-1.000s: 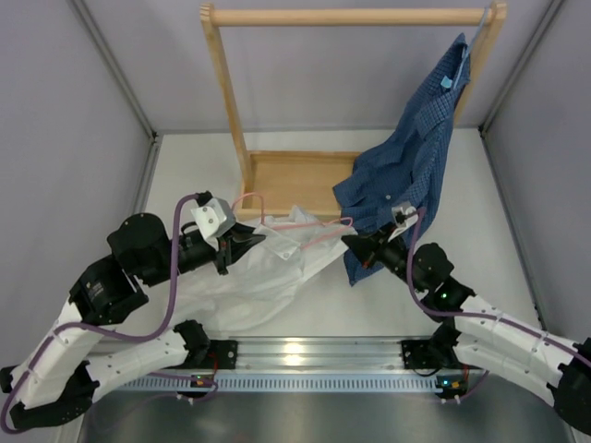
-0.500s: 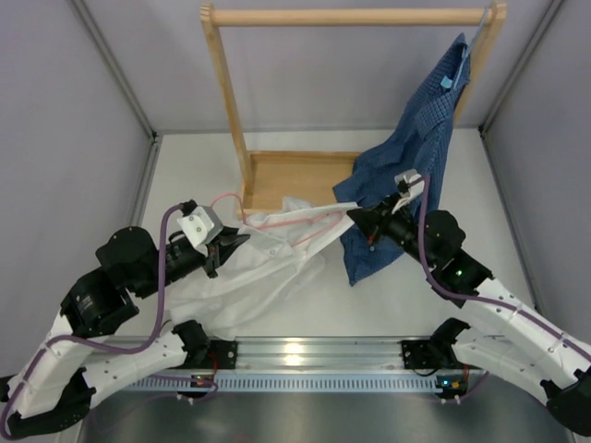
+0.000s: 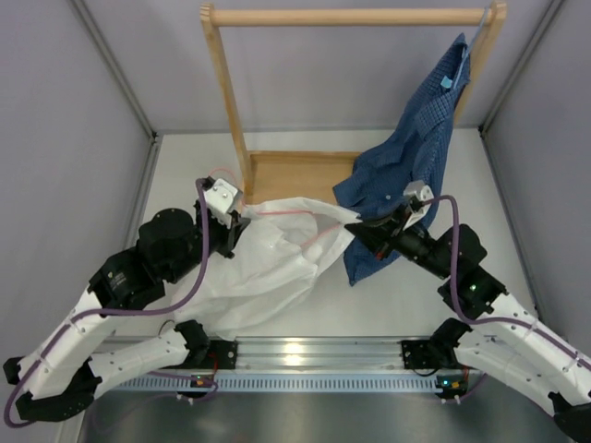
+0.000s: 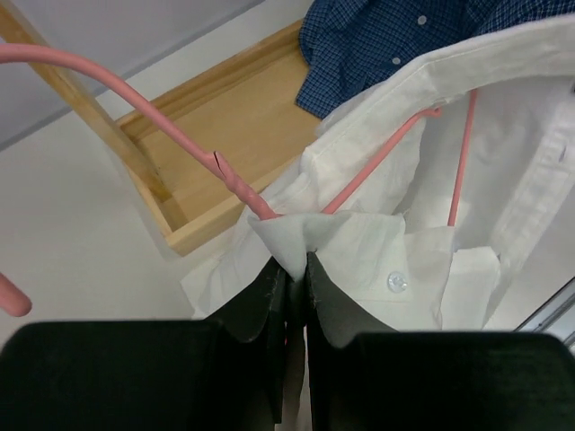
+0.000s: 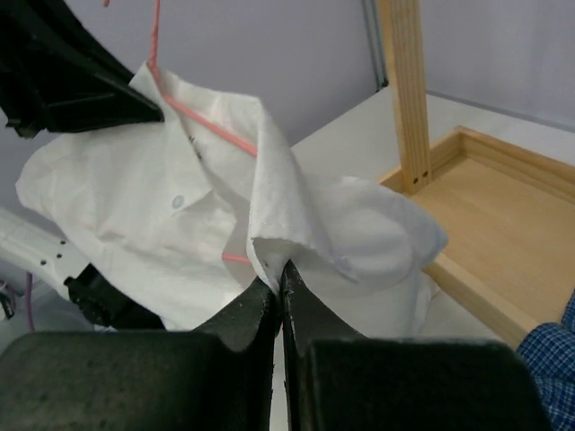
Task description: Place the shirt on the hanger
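Note:
The white shirt [image 3: 268, 263] hangs between my two grippers above the table, draped over the pink hanger [image 3: 305, 242]. My left gripper [image 3: 233, 221] is shut on a fold of the shirt [image 4: 296, 242] by the collar, right at the hanger's neck [image 4: 234, 184]. My right gripper [image 3: 355, 229] is shut on the shirt's other shoulder edge [image 5: 269, 251]. Pink hanger wire [image 5: 211, 126] shows through the shirt opening. The hanger's hook [image 3: 220, 177] curls up behind the left gripper. The shirt's lower part lies on the table.
A wooden rack [image 3: 226, 83] with a tray base [image 3: 295, 180] stands at the back. A dark blue checked shirt [image 3: 416, 157] hangs from its right end on a pale blue hanger and drapes onto the table beside my right gripper. Grey walls enclose three sides.
The right gripper has risen and both have spread the shirt wider. The left gripper moved down and toward the rack; the right hardly moved sideways. The shirt now hangs more open over the hanger.

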`<state>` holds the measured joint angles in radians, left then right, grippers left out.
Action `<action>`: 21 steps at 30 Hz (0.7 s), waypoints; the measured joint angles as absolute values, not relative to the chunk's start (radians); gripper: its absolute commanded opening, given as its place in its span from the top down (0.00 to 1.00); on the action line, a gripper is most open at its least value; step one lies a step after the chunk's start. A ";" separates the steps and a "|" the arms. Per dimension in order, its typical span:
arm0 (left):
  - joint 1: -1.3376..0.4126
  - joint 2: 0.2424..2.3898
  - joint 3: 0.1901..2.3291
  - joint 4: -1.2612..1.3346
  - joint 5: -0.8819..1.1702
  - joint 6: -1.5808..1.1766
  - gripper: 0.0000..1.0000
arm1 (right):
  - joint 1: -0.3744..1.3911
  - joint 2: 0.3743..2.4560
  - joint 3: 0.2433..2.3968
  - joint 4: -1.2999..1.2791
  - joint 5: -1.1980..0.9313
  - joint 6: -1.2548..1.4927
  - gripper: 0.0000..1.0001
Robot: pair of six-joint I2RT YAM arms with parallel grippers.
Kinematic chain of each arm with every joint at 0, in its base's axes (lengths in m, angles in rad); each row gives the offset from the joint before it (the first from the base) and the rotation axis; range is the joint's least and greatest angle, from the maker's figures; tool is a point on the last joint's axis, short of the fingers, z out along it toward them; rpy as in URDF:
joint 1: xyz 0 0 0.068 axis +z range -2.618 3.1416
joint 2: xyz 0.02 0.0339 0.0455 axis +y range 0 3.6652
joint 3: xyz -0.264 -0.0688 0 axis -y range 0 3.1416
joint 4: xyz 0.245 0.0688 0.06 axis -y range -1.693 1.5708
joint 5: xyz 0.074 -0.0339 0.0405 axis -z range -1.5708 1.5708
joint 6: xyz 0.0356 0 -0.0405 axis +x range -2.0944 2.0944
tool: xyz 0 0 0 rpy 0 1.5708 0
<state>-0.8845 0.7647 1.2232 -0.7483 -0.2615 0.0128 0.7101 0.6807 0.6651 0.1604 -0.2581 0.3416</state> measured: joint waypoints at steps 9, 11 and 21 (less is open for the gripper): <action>-0.885 0.741 1.109 -0.445 -0.167 -0.173 1.00 | 0.970 0.723 0.384 0.398 -0.225 0.424 1.00; -0.885 0.728 1.066 -0.378 -0.112 -0.183 1.00 | 0.987 0.783 0.342 0.443 -0.207 0.440 1.00; -0.885 0.686 0.912 -0.178 0.006 -0.123 1.00 | 0.990 0.646 0.331 0.355 -0.090 0.430 0.46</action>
<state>-0.8848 0.6865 0.9115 -0.1780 0.0063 -0.1234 0.9897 0.6464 0.3305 0.3550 -0.0898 0.4301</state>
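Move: The right hand pinches the edge of the white shirt. The pink hanger's right end is inside the cloth, about 3 cm ahead and 3 cm to its left at about the same height, and the blue shirt lies some 17 cm ahead, 8 cm right and 15 cm lower. For the left hand, which holds cloth and hanger by the neck, that end is roughly 18 cm right, 1 cm ahead and 5 cm lower. Still pinching the shirt edge, the right hand drags it about 13 cm down, and some 5 cm back and to the left, past the hanger's right end, then rises a little and the fingers part. Meanwhile the left hand keeps its grip on cloth and hanger neck and pushes them about 7 cm right and slightly up, rolling its left side down and turning clockwise. ##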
